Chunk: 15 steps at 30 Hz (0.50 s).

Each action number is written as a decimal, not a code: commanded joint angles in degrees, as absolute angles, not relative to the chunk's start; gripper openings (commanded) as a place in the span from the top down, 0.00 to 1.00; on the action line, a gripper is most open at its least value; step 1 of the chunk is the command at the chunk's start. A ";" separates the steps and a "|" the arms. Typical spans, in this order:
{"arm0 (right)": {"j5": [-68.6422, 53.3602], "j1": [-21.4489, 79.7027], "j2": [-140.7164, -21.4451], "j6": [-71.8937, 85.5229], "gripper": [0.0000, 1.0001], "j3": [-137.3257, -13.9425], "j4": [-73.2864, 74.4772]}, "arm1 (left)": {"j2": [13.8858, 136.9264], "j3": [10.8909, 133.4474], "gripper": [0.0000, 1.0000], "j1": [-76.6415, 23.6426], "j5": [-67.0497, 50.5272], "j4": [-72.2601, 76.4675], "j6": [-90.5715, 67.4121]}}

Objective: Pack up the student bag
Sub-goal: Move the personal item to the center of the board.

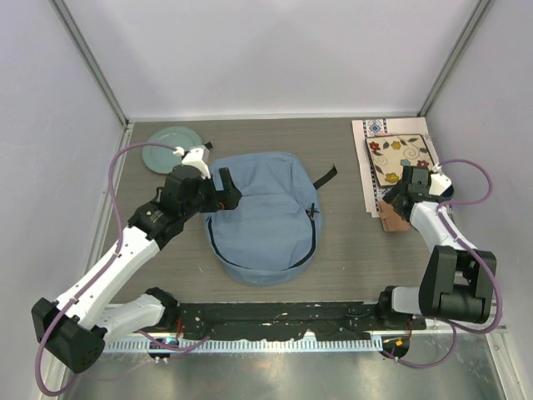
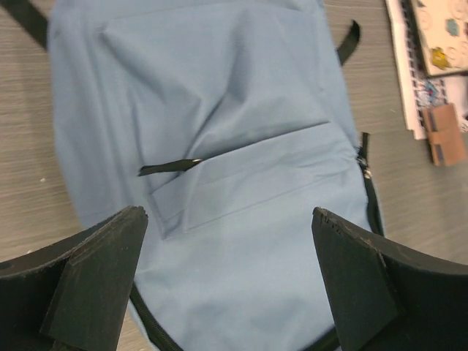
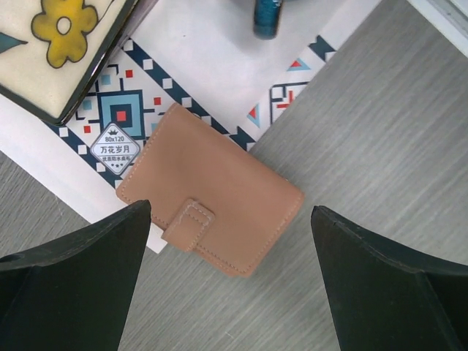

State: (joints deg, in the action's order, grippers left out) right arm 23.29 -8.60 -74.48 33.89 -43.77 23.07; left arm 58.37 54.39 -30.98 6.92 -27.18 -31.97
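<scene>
The student bag (image 1: 266, 217), a soft light-blue backpack with a dark zipper, lies flat in the middle of the table. Its front pocket and a black zipper pull (image 2: 170, 167) show in the left wrist view. My left gripper (image 1: 225, 193) hovers at the bag's left edge, open and holding nothing (image 2: 228, 213). My right gripper (image 1: 396, 200) is at the right side, open above a tan leather wallet (image 3: 219, 197) with a snap tab. The wallet rests partly on a patterned sheet (image 3: 212, 66) and is not touched by either finger.
A floral-cover book (image 1: 404, 154) lies on the patterned sheet at the back right. A pale green plate (image 1: 171, 148) sits at the back left. A black strap (image 1: 325, 177) sticks out from the bag's right side. A blue object (image 3: 269, 14) lies on the sheet.
</scene>
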 commanded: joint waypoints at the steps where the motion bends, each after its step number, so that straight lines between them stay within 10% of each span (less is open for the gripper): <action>1: 18.90 -9.23 -76.99 31.29 0.04 -45.09 14.96 | 59.24 58.01 0.00 -30.67 -2.45 -21.80 -29.27; 15: 11.70 -9.49 -82.44 28.65 0.04 -41.14 9.41 | 67.05 60.73 0.00 -31.64 -13.36 -16.61 -30.85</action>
State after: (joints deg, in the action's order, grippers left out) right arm 16.47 -9.17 -82.91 29.78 -42.48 12.91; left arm 65.21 57.95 -31.14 -9.74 -21.04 -30.92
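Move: The personal item, a brown wallet, lies about 7 cm below my right hand, roughly 3 cm ahead and 1 cm left. From that hand, the flowered tray's middle is some 21 cm ahead and 4 cm right, 6 cm lower, and the blue mug about 9 cm ahead, 13 cm right and 4 cm lower. From my left hand, the wallet is roughly 50 cm right, 5 cm ahead and 21 cm below; the bag's middle is about 9 cm right, 4 cm ahead and 18 cm below. I sink my open right hand about 3.5 cm onto the brown wallet's place while reaching some 3 cm forward and slightly left; the forward reach fades and the last stretch goes mainly down, fingers still wide and straddling the wallet, contact not visible. Meanwhile my open left hand travels about 6 cm right above the bag, turning some 15 degrees clockwise. ##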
